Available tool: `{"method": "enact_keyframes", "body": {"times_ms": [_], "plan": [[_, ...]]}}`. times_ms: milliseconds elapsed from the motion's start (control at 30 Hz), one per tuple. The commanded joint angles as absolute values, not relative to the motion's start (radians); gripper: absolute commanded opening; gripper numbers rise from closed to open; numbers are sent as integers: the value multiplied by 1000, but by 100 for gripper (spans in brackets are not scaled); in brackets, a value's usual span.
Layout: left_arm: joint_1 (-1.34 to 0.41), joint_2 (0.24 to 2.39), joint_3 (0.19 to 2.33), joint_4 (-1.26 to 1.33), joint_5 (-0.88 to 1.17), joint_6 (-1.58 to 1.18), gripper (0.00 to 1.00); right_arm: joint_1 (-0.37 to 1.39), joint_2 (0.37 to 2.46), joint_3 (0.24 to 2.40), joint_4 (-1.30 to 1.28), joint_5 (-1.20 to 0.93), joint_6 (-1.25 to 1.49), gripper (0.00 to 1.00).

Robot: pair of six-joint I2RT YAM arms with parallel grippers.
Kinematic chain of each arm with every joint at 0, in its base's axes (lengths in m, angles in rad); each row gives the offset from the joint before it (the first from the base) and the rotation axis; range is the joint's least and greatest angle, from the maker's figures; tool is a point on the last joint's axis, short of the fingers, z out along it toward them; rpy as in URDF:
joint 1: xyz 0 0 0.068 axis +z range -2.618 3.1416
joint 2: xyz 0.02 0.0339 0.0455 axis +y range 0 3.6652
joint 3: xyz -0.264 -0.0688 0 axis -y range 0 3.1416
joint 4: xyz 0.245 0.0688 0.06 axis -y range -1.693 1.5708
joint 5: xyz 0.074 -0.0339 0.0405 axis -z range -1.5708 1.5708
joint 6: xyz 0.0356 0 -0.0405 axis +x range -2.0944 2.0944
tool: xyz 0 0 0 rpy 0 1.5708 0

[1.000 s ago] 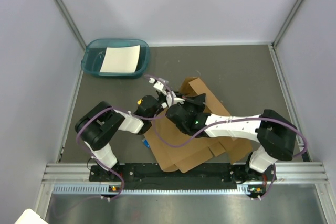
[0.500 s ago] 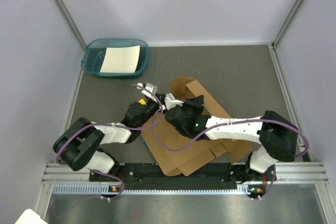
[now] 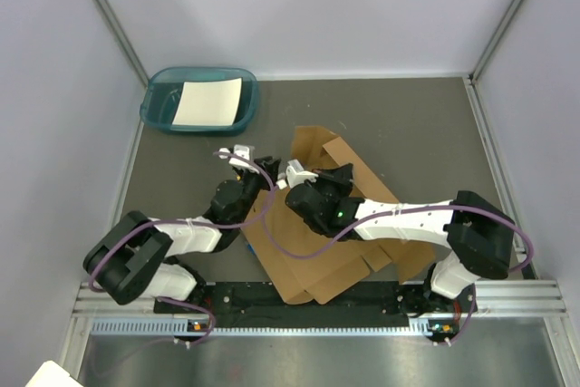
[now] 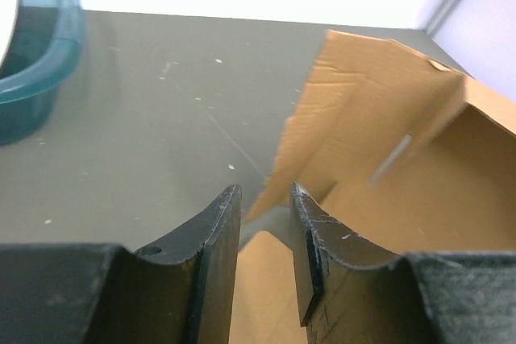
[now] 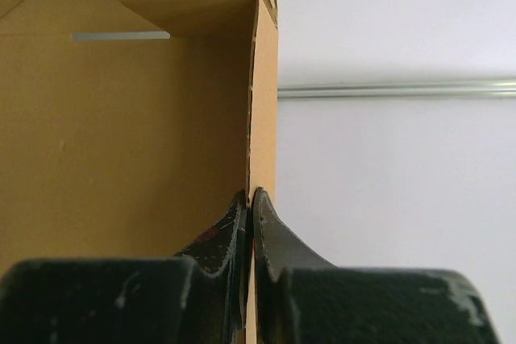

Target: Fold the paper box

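The paper box (image 3: 317, 265), a flat brown cardboard sheet with flaps, lies in the middle of the table under both arms. One flap (image 3: 313, 146) stands raised at its far end. My right gripper (image 3: 337, 173) is shut on the thin edge of an upright panel (image 5: 161, 118); its fingertips (image 5: 251, 201) pinch that edge. My left gripper (image 3: 268, 169) hovers well above the table at the box's far left edge. In the left wrist view it (image 4: 264, 223) is open, nothing clamped, with cardboard (image 4: 403, 167) beneath and to the right.
A teal plastic tray (image 3: 156, 106) holding a white paper sheet (image 3: 208, 101) stands at the back left; its rim (image 4: 36, 62) shows in the left wrist view. White walls with metal rails enclose the dark grey table (image 3: 408, 133).
My left arm has moved and its gripper has shifted left, with the jaws opening slightly. The raised flap has swung further left. The right gripper holds its grip in place.
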State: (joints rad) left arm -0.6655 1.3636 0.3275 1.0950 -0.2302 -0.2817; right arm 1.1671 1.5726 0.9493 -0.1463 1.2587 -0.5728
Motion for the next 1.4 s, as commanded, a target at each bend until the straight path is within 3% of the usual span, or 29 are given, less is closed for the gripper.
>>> {"method": "enact_keyframes", "body": {"times_ms": [0,333,500,833,1367], "plan": [[-620,1377,393,1092,-373,-310,36,1189,1621,899,-233,1077,-457,0],[-474,1598,689,921,-217,-334,41,1204,1611,887,-233,1081,-466,0],[-471,1710,756,965,90,-379,39,1204,1615,888,-232,1078,-465,0],[-494,1833,776,1109,418,-509,37,1207,1611,896,-233,1072,-466,0],[-522,1825,647,1288,523,-557,39,1229,1582,893,-250,1054,-456,0]]}}
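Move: Ahead and to the right of the left hand stands the box's far-left end flap, about 6 cm farther out, 8 cm right and some 3 cm lower. The side wall gripped by the right hand lies about 18 cm right and 1 cm back, slightly lower; the blue tray is roughly 16 cm ahead, 17 cm left and 11 cm down. From the right hand, the flap is about 6 cm ahead, 9 cm left and 3 cm lower. Reaching around the outer side of the upright end flap, the left hand first goes about 11 cm forward, bowing slightly left, then sweeps right and back and sinks onto its outer face, pushing the flap inward. It turns clockwise to some 30 degrees past its starting heading and tips down a little, fingers staying partly open. The right hand holds still, keeping its pinch on the side wall. ##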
